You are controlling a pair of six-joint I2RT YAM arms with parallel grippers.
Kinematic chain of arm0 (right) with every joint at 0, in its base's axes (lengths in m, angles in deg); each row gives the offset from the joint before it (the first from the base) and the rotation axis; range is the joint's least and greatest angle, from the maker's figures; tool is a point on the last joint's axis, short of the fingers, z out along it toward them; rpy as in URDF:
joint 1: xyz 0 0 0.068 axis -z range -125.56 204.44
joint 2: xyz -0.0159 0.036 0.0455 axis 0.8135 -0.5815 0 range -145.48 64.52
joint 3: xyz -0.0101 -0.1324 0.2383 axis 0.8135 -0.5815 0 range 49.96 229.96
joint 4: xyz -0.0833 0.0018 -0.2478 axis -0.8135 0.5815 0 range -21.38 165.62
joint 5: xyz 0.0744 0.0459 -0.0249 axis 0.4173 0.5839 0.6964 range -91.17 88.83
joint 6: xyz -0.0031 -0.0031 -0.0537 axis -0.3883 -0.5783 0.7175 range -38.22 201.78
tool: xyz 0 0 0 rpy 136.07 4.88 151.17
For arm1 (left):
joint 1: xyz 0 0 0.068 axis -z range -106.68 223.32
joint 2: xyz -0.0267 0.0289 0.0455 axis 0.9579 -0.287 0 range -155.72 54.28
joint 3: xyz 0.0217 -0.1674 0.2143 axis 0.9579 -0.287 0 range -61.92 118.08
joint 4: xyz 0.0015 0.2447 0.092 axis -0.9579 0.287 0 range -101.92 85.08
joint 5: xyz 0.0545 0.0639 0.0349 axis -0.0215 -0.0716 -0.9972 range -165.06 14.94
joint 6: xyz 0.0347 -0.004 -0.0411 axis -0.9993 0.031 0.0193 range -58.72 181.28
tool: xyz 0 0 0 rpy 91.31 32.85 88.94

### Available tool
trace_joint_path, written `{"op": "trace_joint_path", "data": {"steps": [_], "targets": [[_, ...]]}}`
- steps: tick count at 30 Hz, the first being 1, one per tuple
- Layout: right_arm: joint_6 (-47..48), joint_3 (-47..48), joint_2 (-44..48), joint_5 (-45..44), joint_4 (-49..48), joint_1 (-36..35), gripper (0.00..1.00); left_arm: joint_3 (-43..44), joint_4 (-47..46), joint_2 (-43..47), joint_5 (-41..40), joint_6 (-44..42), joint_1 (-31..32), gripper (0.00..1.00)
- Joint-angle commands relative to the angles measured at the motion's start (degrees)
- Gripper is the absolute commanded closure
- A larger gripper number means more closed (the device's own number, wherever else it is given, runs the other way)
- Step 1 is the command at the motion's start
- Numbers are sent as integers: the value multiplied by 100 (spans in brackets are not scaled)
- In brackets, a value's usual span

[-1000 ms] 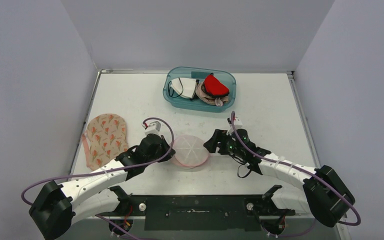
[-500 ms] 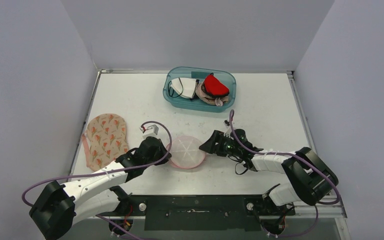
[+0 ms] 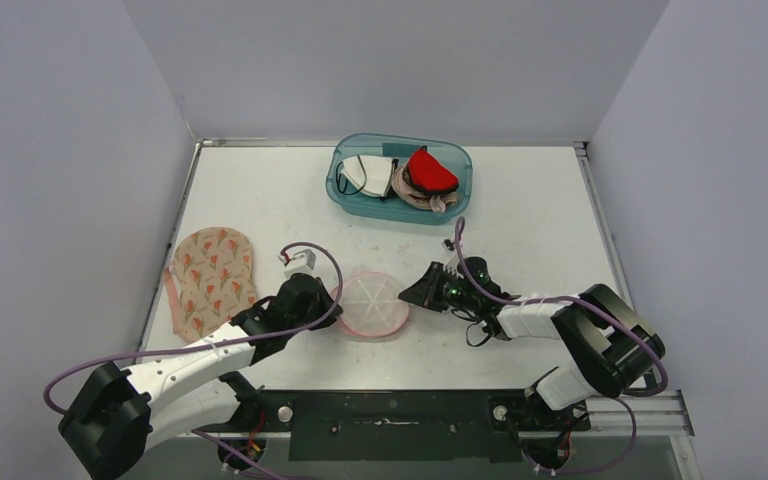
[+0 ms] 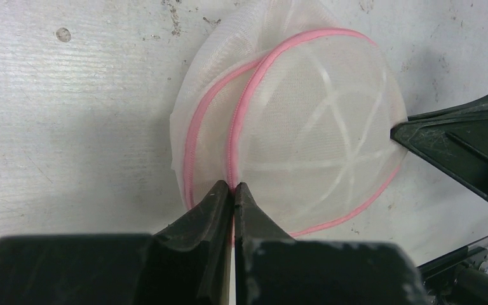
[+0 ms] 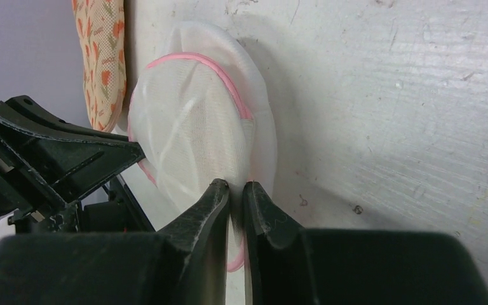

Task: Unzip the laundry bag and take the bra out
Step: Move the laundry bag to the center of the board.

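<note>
The laundry bag (image 3: 372, 304) is a round white mesh dome with pink trim, lying on the table between the two arms. My left gripper (image 3: 332, 300) is shut on the pink trim at the bag's left side; in the left wrist view the fingertips (image 4: 233, 185) pinch the pink band of the bag (image 4: 305, 133). My right gripper (image 3: 407, 293) is shut on the mesh at the bag's right edge, and its tips (image 5: 236, 185) squeeze a fold of the bag (image 5: 197, 133). The bra is hidden; only white ribs show through the mesh.
A teal tub (image 3: 400, 218) with red, white and beige garments stands at the back centre. A beige floral padded piece (image 3: 210, 275) lies at the left, near the table's edge. Grey walls close in the table on three sides.
My right gripper has gone from open to shut on the bag's right edge, after moving left and down to it. The bag shifted slightly left. The left gripper stays shut on the trim.
</note>
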Motion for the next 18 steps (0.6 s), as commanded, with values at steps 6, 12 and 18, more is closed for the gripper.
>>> {"op": "trace_joint_path", "data": {"steps": [6, 12, 18], "targets": [[385, 380, 233, -311, 288, -184, 95, 243, 138, 496, 39, -146, -27, 66], [408, 429, 280, -429, 442, -223, 95, 295, 613, 961, -53, -269, -24, 36], [435, 492, 349, -551, 626, -301, 95, 210, 873, 996, -368, -437, -27, 29]]}}
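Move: The laundry bag is already pinched by both hands. Its middle lies about 6 cm to the right, 1 cm ahead and some 2 cm below the left hand, and about 6 cm to the left, 2 cm back and 2 cm below the right hand. From the left hand, the oven mitt lies roughly 27 cm left and 6 cm ahead, about 4 cm lower, and the teal bin some 32 cm ahead and 13 cm right, at about hand height. The left hand opens its shut fingers wide, lets go of the pink-edged left rim of the laundry bag and lifts clear by about 3 cm, easing a centimetre or so to the left, away from the bag, near the end, with its pointing hardly changed. Meanwhile the right hand stays practically where it is, fingers still shut on the bag's right edge, and keeps its pinch with only a slight roll. ##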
